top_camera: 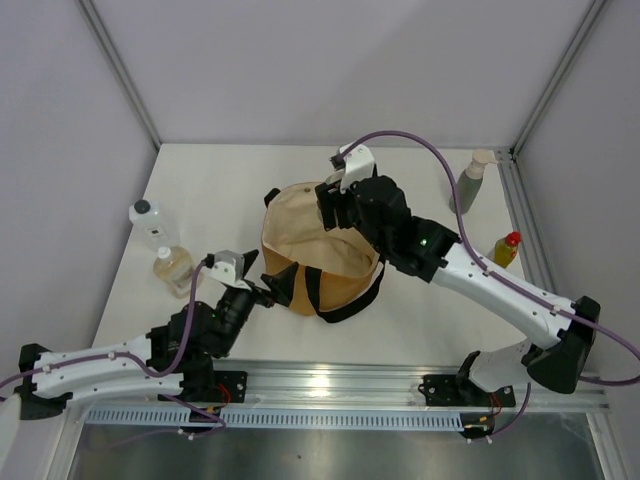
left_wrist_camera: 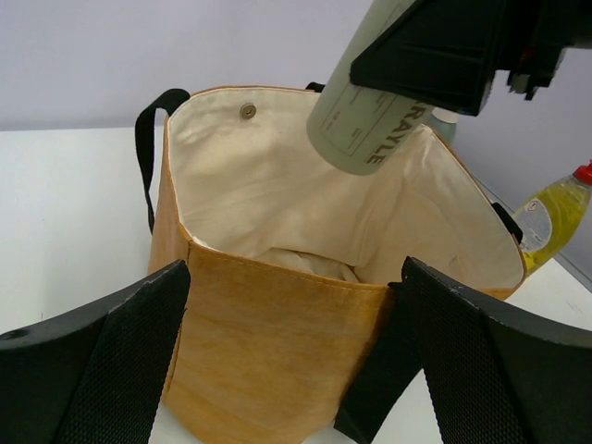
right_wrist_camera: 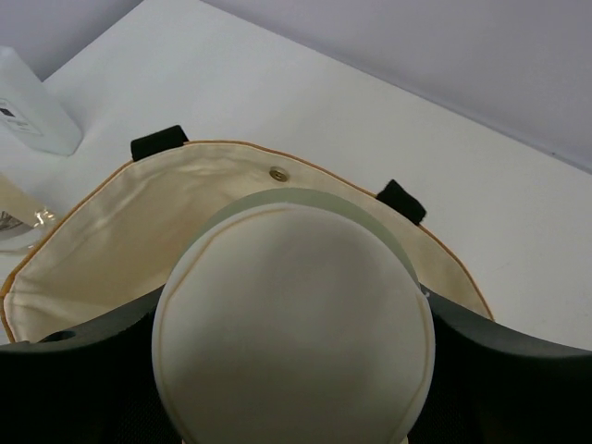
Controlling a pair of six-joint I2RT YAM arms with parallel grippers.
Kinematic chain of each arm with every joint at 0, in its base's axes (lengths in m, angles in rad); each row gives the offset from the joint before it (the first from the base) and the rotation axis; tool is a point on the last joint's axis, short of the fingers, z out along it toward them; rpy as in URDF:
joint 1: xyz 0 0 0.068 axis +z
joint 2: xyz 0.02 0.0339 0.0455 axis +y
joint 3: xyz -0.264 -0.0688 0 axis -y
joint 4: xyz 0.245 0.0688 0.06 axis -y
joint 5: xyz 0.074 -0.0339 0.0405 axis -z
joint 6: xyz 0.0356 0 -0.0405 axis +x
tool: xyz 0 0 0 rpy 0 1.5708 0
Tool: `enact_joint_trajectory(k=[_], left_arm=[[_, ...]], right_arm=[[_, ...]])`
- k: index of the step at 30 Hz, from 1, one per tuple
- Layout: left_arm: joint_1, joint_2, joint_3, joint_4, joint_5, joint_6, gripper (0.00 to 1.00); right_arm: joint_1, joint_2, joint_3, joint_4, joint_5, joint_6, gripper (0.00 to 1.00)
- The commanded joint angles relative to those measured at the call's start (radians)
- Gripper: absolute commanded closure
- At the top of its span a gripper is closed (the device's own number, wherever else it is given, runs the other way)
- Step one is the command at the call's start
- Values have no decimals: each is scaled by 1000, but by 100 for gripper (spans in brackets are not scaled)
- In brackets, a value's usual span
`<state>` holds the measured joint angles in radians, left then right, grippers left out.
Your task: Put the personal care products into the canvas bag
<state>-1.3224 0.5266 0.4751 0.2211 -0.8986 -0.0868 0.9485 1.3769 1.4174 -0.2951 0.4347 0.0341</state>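
The tan canvas bag (top_camera: 325, 262) stands open mid-table, cream lining showing (left_wrist_camera: 277, 176). My right gripper (top_camera: 335, 205) is shut on a grey-green bottle (left_wrist_camera: 365, 116) and holds it tilted over the bag's mouth, bottom end down. Its beige cap (right_wrist_camera: 294, 328) faces the right wrist camera. My left gripper (top_camera: 268, 285) is open at the bag's near wall (left_wrist_camera: 277, 351), both fingers outside the bag. Another grey-green bottle with a beige cap (top_camera: 473, 182) stands at the back right. The yellow bottle (top_camera: 508, 248) stands right of the bag. The clear square bottle (top_camera: 147, 220) and the amber bottle (top_camera: 173, 268) stand at the left.
Black strap handles (left_wrist_camera: 148, 139) hang at the bag's sides. Enclosure walls with metal posts (top_camera: 120, 70) ring the table. A metal rail (top_camera: 400, 385) runs along the near edge by the arm bases.
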Motion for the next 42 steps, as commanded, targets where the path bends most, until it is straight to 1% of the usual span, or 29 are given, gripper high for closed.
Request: enact_joint_trajectory(k=[1,4,6,11,17,18,22,32,35,37,38,41,42], left_arm=[[-8,3,26,7,-51,-10,1],[-8,-11,17,7,-60,-14,1],[-8,-20,14,6,-68,-25,1],[-8,-46,0,3,-82,-45,1],[-6,-86,-32,34,-98,-51,1],[-6,-89,-33,32,-103,-53,1],[-5,-89,-36,40,-105,-53,1],[-1,-74,-39,49,-109,-53,1],[0,-80,-46,52,-108,-54,1],[0,-82,-44,52,-108,-54,1],[0,-79,-44,50,-108,-54,1],[2,-79,-43,50,-106,-54,1],[2,-77,-41,50,-106,-56,1]], right_arm=[[-19,20,31,205,-71,29,100],[-39,79,32,202,-132,65,100],[-56,94,17,205,-146,82,100],[-102,105,-77,277,-209,124,100],[-111,161,-136,287,-215,124,100],[-113,169,-152,324,-215,127,100],[-116,212,-179,359,-231,139,100],[-117,335,-182,390,-218,156,100],[-117,352,-196,399,-214,167,95],[-117,359,-207,407,-208,173,85],[-116,361,-210,409,-203,174,75],[-114,366,-213,407,-194,176,62],[-116,366,-212,402,-191,176,56]])
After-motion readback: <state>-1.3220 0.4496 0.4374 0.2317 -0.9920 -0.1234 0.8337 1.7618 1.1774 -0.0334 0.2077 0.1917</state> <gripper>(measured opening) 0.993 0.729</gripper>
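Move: My right hand, still gripping the grey-green bottle, is over the canvas bag; the bag's middle is roughly 22 cm below, 4 cm ahead and 3 cm left of it. From the same hand, the grey pump bottle stands about 19 cm ahead and 33 cm right, the yellow bottle level and some 37 cm right, the clear soap bottle about 3 cm back and 34 cm left. From my empty left hand the bag lies about 16 cm ahead, 9 cm right and 14 cm lower. I sink my right hand about 23 cm through the open top of the canvas bag, easing a few centimetres forward and left and tipping the fingers some 20 degrees further down, slowing near the bottom of the stroke. The fingers keep their hold on the bottle throughout. My left hand, open and empty, edges a couple of centimetres left, clear of the bag. ##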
